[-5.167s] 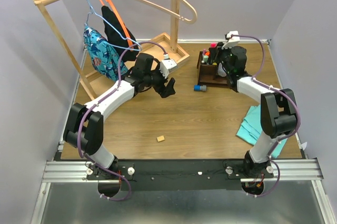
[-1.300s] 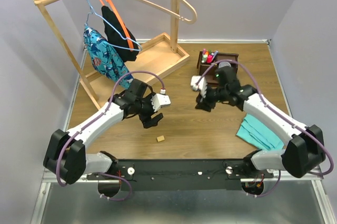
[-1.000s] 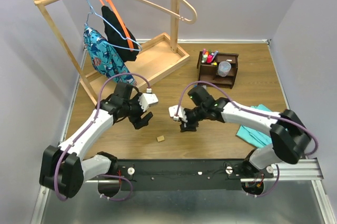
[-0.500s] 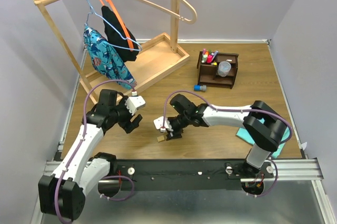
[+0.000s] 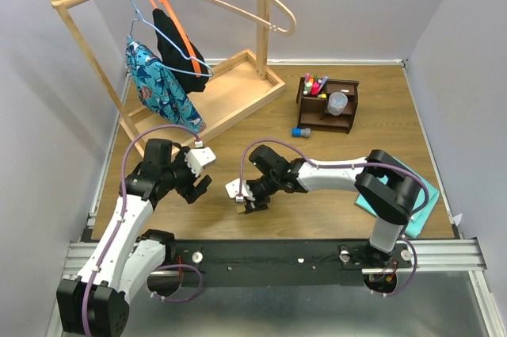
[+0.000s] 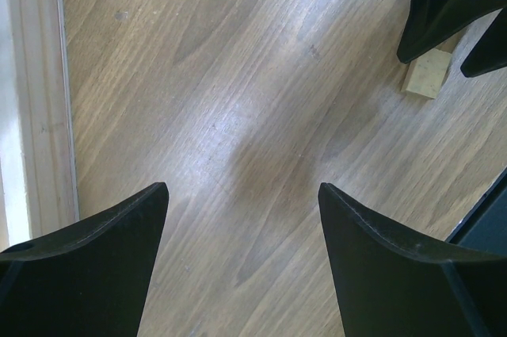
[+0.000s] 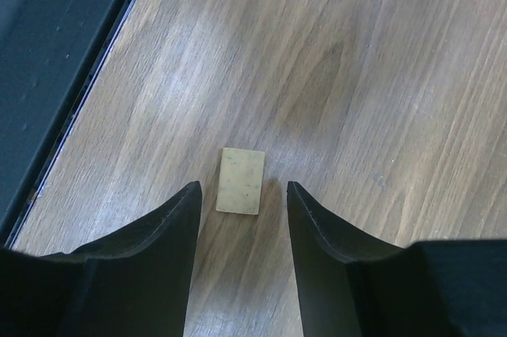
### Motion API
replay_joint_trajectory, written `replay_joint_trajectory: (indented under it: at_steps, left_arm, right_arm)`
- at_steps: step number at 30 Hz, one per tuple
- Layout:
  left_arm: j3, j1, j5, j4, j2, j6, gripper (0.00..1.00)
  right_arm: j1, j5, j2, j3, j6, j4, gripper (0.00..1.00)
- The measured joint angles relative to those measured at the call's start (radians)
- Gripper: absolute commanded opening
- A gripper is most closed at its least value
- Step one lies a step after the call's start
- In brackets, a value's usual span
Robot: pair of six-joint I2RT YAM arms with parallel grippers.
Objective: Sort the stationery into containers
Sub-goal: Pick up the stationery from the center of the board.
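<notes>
A tan eraser (image 7: 242, 181) lies flat on the table near the front edge. My right gripper (image 7: 242, 188) is open and low over it, one finger on each side, neither one touching it. In the top view the right gripper (image 5: 252, 204) partly hides the eraser. The eraser (image 6: 428, 77) also shows in the left wrist view, under the right gripper's dark fingers (image 6: 444, 4). My left gripper (image 5: 196, 186) hangs open and empty over bare wood to the left. The dark wooden organizer (image 5: 329, 111) at the back holds coloured markers (image 5: 317, 85) and a grey cup (image 5: 337, 102). A blue-capped item (image 5: 301, 132) lies in front of it.
A teal cloth (image 5: 416, 194) lies at the right under the right arm. The pale rack base tray (image 5: 230, 91) and hanging clothes (image 5: 158, 75) fill the back left. A black rail (image 5: 269, 254) runs along the table's front edge, close to the eraser.
The right arm swung from the organizer to the front and came down over the eraser, its jaws now wider open. The left arm drew back to the left, still open.
</notes>
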Motion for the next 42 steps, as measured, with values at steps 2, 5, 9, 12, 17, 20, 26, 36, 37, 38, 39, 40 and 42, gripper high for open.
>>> replay_joint_trajectory:
  at_steps: [2, 5, 9, 12, 17, 20, 26, 36, 37, 38, 39, 40, 42]
  left_arm:
    - [0.000, 0.000, 0.000, 0.001, 0.001, 0.000, 0.86]
    - [0.000, 0.000, 0.000, 0.002, 0.005, -0.001, 0.86]
    - [0.000, 0.000, 0.001, 0.003, 0.014, -0.001, 0.86]
    - [0.000, 0.000, 0.001, 0.005, 0.018, -0.001, 0.86]
    - [0.000, 0.000, 0.001, 0.013, 0.026, -0.006, 0.86]
    - [0.000, 0.000, 0.001, 0.017, 0.029, -0.010, 0.86]
    - [0.000, 0.000, 0.002, 0.031, 0.036, -0.018, 0.86]
    - [0.040, 0.001, 0.058, 0.039, 0.080, -0.024, 0.86]
    - [0.050, 0.002, 0.068, 0.042, 0.087, -0.025, 0.86]
    - [0.063, 0.002, 0.083, 0.047, 0.101, -0.029, 0.86]
    - [0.074, 0.001, 0.096, 0.053, 0.115, -0.034, 0.86]
    - [0.087, -0.002, 0.108, 0.062, 0.134, -0.039, 0.86]
    - [0.116, -0.014, 0.122, 0.073, 0.174, -0.049, 0.86]
  right_arm:
    - [0.000, 0.001, 0.000, -0.001, 0.006, 0.001, 0.54]
    - [0.000, 0.009, 0.000, -0.009, 0.014, 0.005, 0.52]
    - [0.000, 0.018, 0.000, -0.016, 0.019, 0.006, 0.51]
    - [0.000, 0.027, 0.002, -0.016, 0.025, 0.010, 0.45]
    - [0.000, 0.036, 0.009, -0.027, 0.043, 0.022, 0.39]
    - [0.000, 0.037, 0.012, -0.033, 0.053, 0.032, 0.36]
    - [0.000, 0.038, 0.011, -0.042, 0.076, 0.052, 0.26]
    - [-0.061, 0.156, -0.128, -0.091, 0.400, 0.110, 0.23]
    - [-0.095, 0.167, -0.154, -0.093, 0.449, 0.123, 0.23]
    - [-0.130, 0.179, -0.177, -0.095, 0.485, 0.133, 0.23]
    - [-0.164, 0.201, -0.197, -0.099, 0.535, 0.147, 0.22]
    - [-0.216, 0.224, -0.221, -0.108, 0.587, 0.161, 0.22]
    - [-0.321, 0.280, -0.262, -0.128, 0.684, 0.178, 0.23]
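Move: The small beige block lies just under the right fingertips, level with them fore and aft, about 1 cm to their left and 2 cm below. From the right hand, the blue-capped stick is about 25 cm ahead and 20 cm right. The dark wooden organizer stands some 34 cm ahead and 30 cm right. From the idle left hand, the block is roughly 11 cm right, 5 cm back and 9 cm below. The right fingers, astride the small beige block, sink about 1.5 cm and close, pinching it between their tips. They then lift it and sweep it quickly some 15 cm, mainly forward, also right and upward, towards the blue-capped stick and organizer, swinging about 50 degrees clockwise. Late on, the open left hand drifts a few centimetres right, forward and up. ##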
